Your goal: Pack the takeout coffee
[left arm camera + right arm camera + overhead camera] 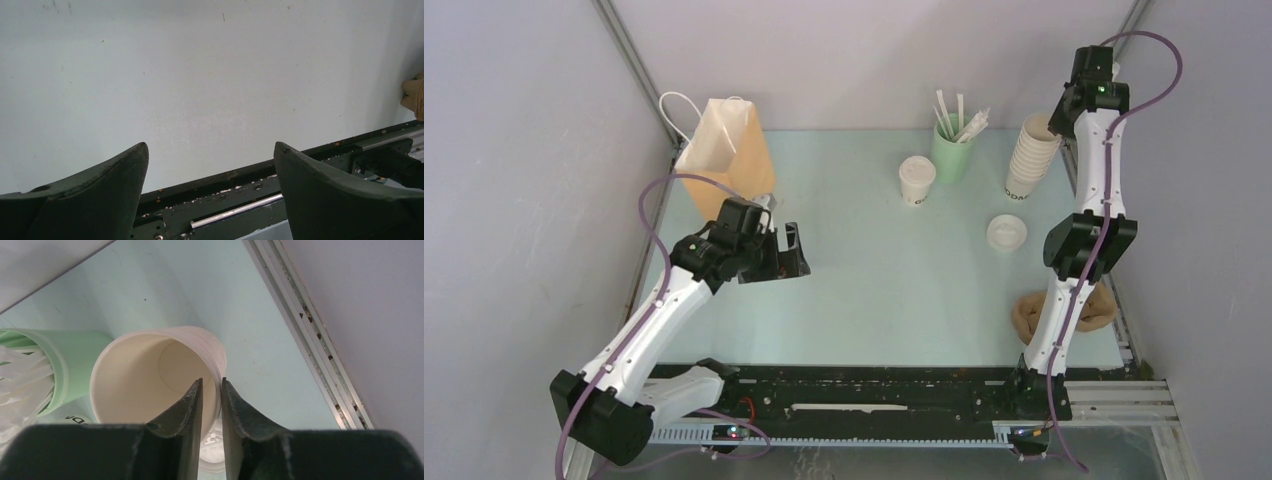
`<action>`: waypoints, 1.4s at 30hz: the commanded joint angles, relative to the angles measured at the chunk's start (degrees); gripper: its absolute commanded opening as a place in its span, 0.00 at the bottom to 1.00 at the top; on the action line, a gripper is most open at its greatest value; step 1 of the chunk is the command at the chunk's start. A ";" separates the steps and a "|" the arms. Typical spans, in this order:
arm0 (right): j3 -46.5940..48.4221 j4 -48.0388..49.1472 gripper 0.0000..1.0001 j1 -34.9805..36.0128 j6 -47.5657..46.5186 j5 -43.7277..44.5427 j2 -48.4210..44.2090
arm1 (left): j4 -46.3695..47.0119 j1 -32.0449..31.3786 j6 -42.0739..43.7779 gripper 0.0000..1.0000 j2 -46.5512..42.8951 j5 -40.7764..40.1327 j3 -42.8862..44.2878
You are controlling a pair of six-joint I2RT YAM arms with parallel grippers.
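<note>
One takeout coffee point(916, 180), a small cream cup with a white lid, stands at the table's back middle. A loose round white lid point(1006, 232) lies flat to its right, also seen low in the right wrist view as the lid point(212, 442). My right gripper point(211, 381) is over the tall stack of lidless cups point(1031, 160). One finger is inside the top cup point(150, 375) and one outside, closing on its wall. My left gripper point(791, 250) hovers open beside the brown paper bag point(724, 150), and nothing lies between the fingers of the left gripper point(210, 145).
A green cup of white sticks point(952, 150) stands between the coffee and the stack, close to my right fingers as the green cup point(55, 365). Brown cardboard pieces point(1036, 312) lie by the right arm's base. A metal rail point(310, 340) runs along the right edge.
</note>
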 commanded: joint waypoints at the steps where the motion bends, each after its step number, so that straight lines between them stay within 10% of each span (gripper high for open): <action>1: 0.35 1.89 0.25 0.59 0.31 1.11 -0.01 | 0.60 0.32 1.72 1.00 0.07 -0.75 3.88; 15: 0.93 1.84 0.00 -0.24 3.15 -1.02 -4.37 | 0.73 0.32 1.99 1.00 0.54 -0.92 4.58; 42: -7.26 7.02 0.00 -7.53 8.50 -12.67 -15.32 | 0.69 0.32 0.91 1.00 0.36 0.77 5.14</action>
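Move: The right hand's fingers straddle the near-right rim of the top cup in the stack; the cup's middle is about 3 cm left, 1 cm ahead and 4 cm below. From this hand, the straw holder is some 19 cm left and 4 cm ahead, the loose lid 6 cm left and 8 cm back on the table, the lidded cup about 26 cm left, level. From the left hand the top cup is roughly 31 cm ahead, 54 cm right, slightly higher. Right fingers pinch the top cup's rim shut, then draw it up about 6 cm, tilting some 20 degrees. ##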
